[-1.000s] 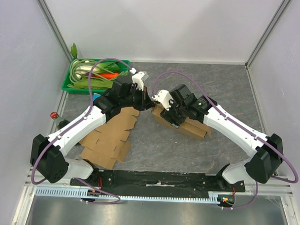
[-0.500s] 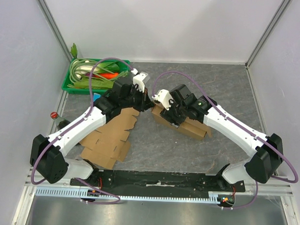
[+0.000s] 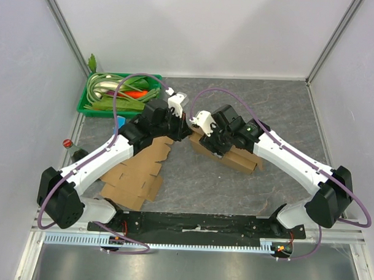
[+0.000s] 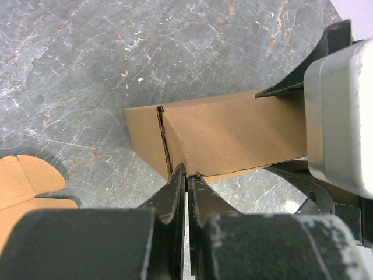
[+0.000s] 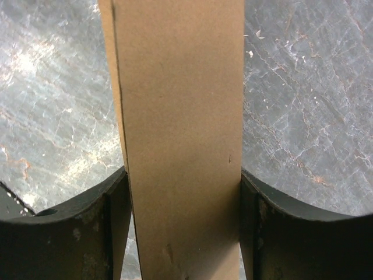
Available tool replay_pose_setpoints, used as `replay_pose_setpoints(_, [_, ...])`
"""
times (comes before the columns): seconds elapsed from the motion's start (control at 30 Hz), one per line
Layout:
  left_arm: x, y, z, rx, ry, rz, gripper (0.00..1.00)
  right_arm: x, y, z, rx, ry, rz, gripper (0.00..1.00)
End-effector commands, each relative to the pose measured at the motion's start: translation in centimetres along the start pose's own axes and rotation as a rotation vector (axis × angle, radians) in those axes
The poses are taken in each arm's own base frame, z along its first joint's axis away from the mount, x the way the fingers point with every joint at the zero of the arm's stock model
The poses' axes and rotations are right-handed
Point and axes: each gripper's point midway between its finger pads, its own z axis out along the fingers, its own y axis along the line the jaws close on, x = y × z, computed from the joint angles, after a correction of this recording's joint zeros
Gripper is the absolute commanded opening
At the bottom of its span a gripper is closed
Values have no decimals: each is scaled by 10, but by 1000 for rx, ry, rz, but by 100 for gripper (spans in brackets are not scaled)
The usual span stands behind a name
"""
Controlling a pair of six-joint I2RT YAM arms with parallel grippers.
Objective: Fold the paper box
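The brown paper box [image 3: 234,156] lies as a long folded sleeve on the grey table, right of centre. My right gripper [image 3: 218,147] is shut on it: in the right wrist view the box [image 5: 180,116] fills the gap, with a finger [image 5: 116,221] flat against each long side. My left gripper [image 3: 188,129] is at the box's left end. In the left wrist view its jaws [image 4: 186,175] are shut, and the tips touch the lower edge of the box [image 4: 233,134] by the corner crease. No flap shows between them.
Flat cardboard blanks [image 3: 140,172] lie under the left arm, and one corner [image 4: 23,186] shows in the left wrist view. A green basket [image 3: 90,104] of vegetables stands at the back left. A small red object [image 3: 67,143] sits at the left edge.
The left wrist has turned slightly. The right arm and the box have not moved.
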Motion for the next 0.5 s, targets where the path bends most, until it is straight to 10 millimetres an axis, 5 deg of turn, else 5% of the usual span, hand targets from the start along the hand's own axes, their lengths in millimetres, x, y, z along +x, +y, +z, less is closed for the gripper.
replay_pose_setpoints(0.0, [-8, 7, 4, -54, -54, 55, 2, -7, -8, 7, 56, -48, 53, 70])
replay_pose_setpoints(0.03, [-7, 10, 5, -65, -52, 51, 2, -13, -14, 2, 83, -76, 138, 81])
replay_pose_setpoints(0.2, [-6, 12, 7, -89, -33, 13, 2, -30, -13, -40, 65, -204, 371, 98])
replay_pose_setpoints(0.47, [-18, 17, 6, -151, -2, -27, 2, 40, -8, -94, 250, -128, 810, 98])
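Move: The right hand straddles the standing paper box, a finger on each long face, with the box's middle about 3 cm to its right, 1 cm back and 6 cm down. From the left hand, whose shut tips are at the top of the box's left end, that middle is roughly 13 cm right, 5 cm back and 8 cm below. The flat cardboard lies some 18 cm left of the left hand, 11 cm back and about 17 cm down; the green crate is about 25 cm left and 15 cm ahead. Both right fingers come free of the box's long faces as the hand spreads fully open; it then rises about 6 cm off the box, drawing some 3 cm to the right and a little back while turning clockwise some 30 degrees and rolling its left side up. The left hand keeps its closed tips at the box's left top corner, easing forward 1.5 cm. ##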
